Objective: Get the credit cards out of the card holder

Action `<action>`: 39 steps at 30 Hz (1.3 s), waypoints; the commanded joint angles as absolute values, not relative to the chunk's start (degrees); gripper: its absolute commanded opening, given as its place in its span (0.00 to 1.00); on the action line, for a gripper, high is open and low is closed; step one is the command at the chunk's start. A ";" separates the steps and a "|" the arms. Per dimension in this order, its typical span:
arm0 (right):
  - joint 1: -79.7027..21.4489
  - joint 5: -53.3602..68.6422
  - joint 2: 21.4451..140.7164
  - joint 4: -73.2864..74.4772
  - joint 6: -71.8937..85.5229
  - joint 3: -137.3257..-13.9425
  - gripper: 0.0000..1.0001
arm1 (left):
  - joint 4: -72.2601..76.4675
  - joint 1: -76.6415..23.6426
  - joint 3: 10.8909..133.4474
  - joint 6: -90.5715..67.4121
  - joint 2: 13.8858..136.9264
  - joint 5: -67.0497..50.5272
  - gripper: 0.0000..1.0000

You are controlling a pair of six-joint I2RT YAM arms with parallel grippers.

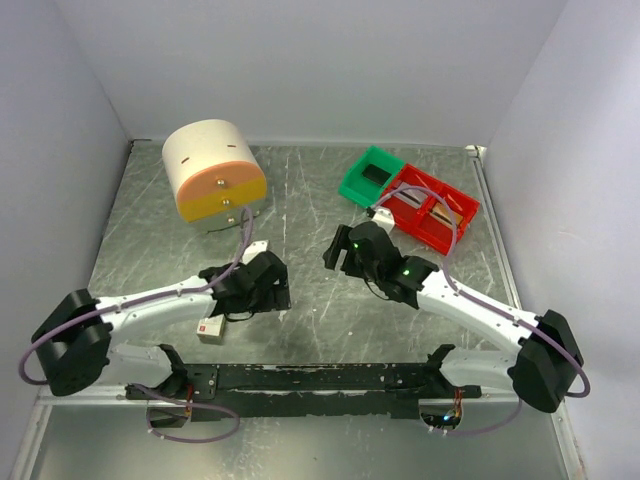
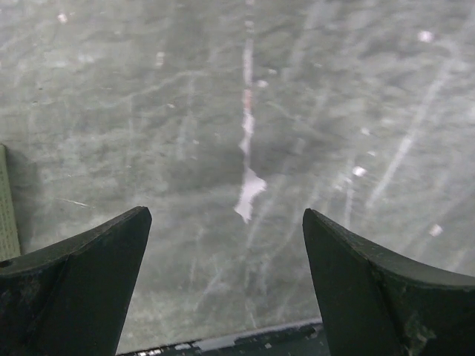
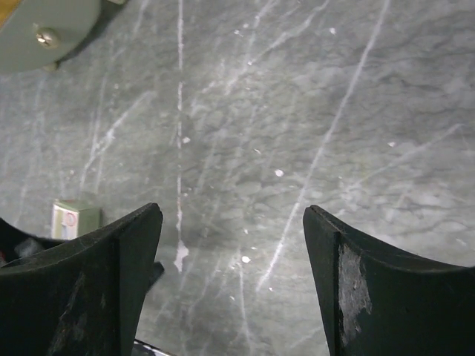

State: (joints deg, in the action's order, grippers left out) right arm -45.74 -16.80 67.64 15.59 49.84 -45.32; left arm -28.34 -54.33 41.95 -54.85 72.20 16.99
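Neither the card holder nor the credit cards show in any view. My left gripper (image 1: 272, 288) hangs low over the bare middle of the table, open, with only the marbled surface between its dark fingers (image 2: 111, 245). My right gripper (image 1: 338, 252) sits a little to its right and farther back. It is also open and holds nothing, its fingers (image 3: 349, 252) spread wide over the table top. A thin pale edge (image 2: 6, 204) pokes in at the left border of the left wrist view; I cannot tell what it is.
A small cream box with a red label (image 1: 212, 330) (image 3: 74, 219) lies beside the left arm. A cream and yellow domed object (image 1: 213, 170) stands at the back left. A green bin (image 1: 371, 177) and a red bin (image 1: 432, 207) sit at the back right.
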 commanded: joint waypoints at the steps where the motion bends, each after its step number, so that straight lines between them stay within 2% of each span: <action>1: -45.48 -18.43 67.14 21.55 47.81 -46.40 0.79 | -23.52 -49.48 38.46 -57.73 74.00 12.68 0.95; 9: -45.46 -13.87 70.85 20.17 48.09 -46.86 0.79 | -31.97 -31.77 26.42 -62.04 56.55 12.42 0.96; 12: -45.46 -13.33 72.60 20.21 47.70 -47.94 0.79 | -35.13 -26.30 26.02 -60.12 50.57 14.38 0.95; 15: -45.51 -13.19 73.90 21.28 47.34 -49.26 0.79 | -37.36 -23.73 28.56 -57.39 49.66 15.37 0.95; 19: -45.48 -13.98 73.91 23.00 46.95 -49.94 0.79 | -36.78 -23.68 34.53 -55.46 53.14 15.49 0.96; 22: -45.51 -15.72 72.60 23.31 46.81 -49.18 0.79 | -20.43 -23.72 36.62 -44.99 55.55 2.41 0.95; 25: -45.40 -17.22 71.70 24.24 46.67 -48.82 0.79 | -8.77 -23.73 40.88 -40.04 63.72 -9.79 0.95; 27: -45.43 -17.60 71.47 25.46 46.74 -49.13 0.79 | -10.40 -23.76 47.29 -37.85 71.17 -7.59 0.96; 31: -45.34 -17.88 70.71 27.22 46.80 -49.16 0.79 | -16.43 -23.73 57.73 -36.32 83.00 7.63 0.95; 39: -45.26 -19.35 68.18 30.14 46.64 -47.84 0.80 | -12.18 -20.04 59.19 -34.27 89.46 19.20 0.95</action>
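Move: Some 17 cm to the left hand's left and 6 cm nearer the base, the small box lies partly under the left forearm, its middle about 4 cm below the fingers. The barrel cabinet stands about 28 cm ahead and 15 cm left of that hand, its lowest gold knob roughly 20 cm ahead, 13 cm left and 4 cm down. From the right hand the box is about 30 cm left, 13 cm back and 12 cm below. Sweeping left about 14 cm low over the table, fingers open, the left hand goes towards the small box, seemingly pushing it aside, and yaws some 30 degrees counter-clockwise. It then rises, swings back right and drives forward about 18 cm to the barrel cabinet's drawer front, sinking slightly at the end. The right hand only lowers about 3 cm, still open. ##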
